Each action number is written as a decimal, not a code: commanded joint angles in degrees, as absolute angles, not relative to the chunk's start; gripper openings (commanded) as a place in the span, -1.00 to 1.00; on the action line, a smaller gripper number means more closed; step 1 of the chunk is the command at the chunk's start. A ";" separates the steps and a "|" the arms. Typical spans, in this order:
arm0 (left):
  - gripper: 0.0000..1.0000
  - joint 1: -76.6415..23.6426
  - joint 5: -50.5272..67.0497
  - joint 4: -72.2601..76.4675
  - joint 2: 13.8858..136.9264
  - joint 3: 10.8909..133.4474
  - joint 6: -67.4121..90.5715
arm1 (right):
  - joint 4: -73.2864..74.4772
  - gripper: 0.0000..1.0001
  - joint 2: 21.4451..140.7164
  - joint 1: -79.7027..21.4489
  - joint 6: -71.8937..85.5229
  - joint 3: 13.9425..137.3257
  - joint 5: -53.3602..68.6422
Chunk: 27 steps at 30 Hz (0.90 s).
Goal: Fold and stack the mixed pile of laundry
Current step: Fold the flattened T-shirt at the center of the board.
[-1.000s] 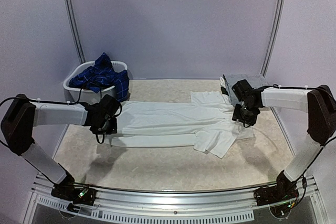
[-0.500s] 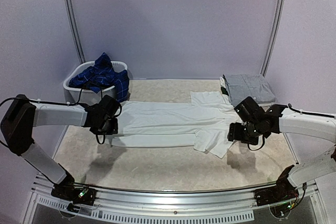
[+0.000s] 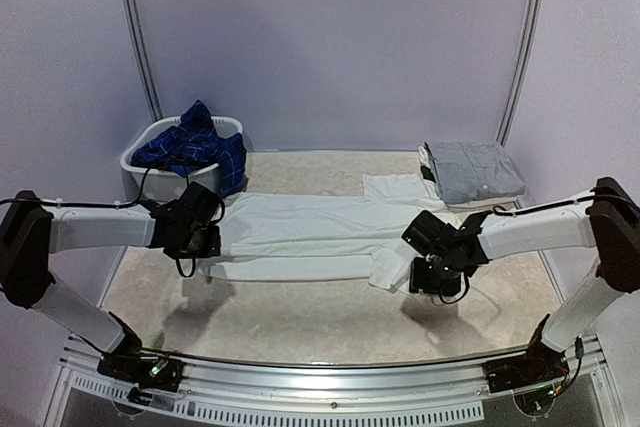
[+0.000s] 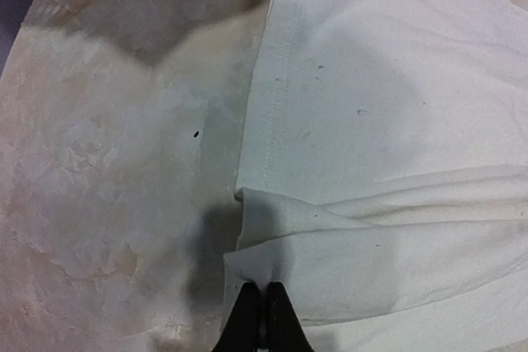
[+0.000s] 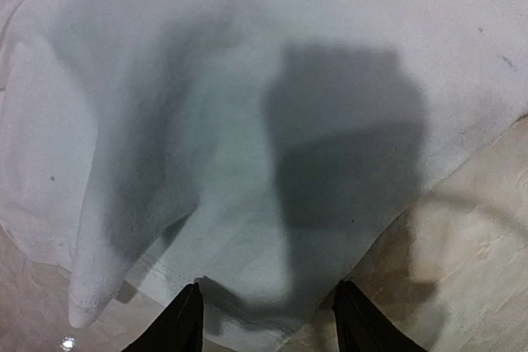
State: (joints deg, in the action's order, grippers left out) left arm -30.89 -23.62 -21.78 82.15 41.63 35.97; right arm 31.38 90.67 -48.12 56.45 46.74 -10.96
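A white T-shirt lies spread flat across the table, bottom hem to the left. My left gripper point(image 4: 264, 312) is shut on a pinched fold of the bottom hem point(image 4: 272, 265) at its left end; in the top view it point(image 3: 208, 244) sits low at that edge. My right gripper point(image 5: 268, 307) is open, its dark fingertips point(image 5: 186, 319) wide apart over the near corner of the T-shirt's right end. From above, that gripper point(image 3: 428, 282) hovers at the corner. The rest of the pile, a navy plaid shirt point(image 3: 195, 147), lies heaped in the basket.
The white oval basket point(image 3: 140, 160) stands at the back left, close behind my left arm. A folded grey garment point(image 3: 470, 169) rests at the back right. Bare marbled tabletop point(image 3: 300, 317) lies in front of the T-shirt.
My right arm has swung from the T-shirt's far right end toward the near side and left, to its near corner. Left gripper still holds the hem.
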 commanded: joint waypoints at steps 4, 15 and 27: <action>-1.00 -30.73 -23.51 -21.63 79.23 39.61 35.20 | 39.59 -0.25 101.74 -51.17 58.80 53.41 -16.81; -1.00 -30.76 -23.09 -22.12 78.19 39.10 35.24 | 48.38 -1.00 99.40 -53.34 59.52 53.74 -20.13; -1.00 -34.01 -23.41 -29.44 64.94 36.04 38.14 | 66.06 -1.00 63.85 -63.00 65.09 53.99 -27.80</action>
State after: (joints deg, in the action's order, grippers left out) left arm -32.08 -22.96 -24.93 69.23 37.63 36.53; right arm 58.98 70.00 -60.36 62.92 54.13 -25.10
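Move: The T-shirt's near right corner lies between the right hand's open fingers, about 2 cm ahead of the hand, 2 cm to its left and 1 cm below. A loose flap of the shirt points out some 6 cm to that hand's left and 3 cm ahead; the grey stack is roughly 30 cm ahead and 12 cm to its right. From the left hand, which already grips the shirt's left end, this corner lies about 36 cm right, 7 cm back and 5 cm below. Low along the board, the right hand slides about 3 cm forward and left into the T-shirt's near right corner, shuts its fingers and pinches the cloth. It then draws back and right some 8 cm, soon rising about 12 cm with the corner, its tilt changing on the way. The left hand keeps its pinch on the left end and, late on, eases up and a little back. ##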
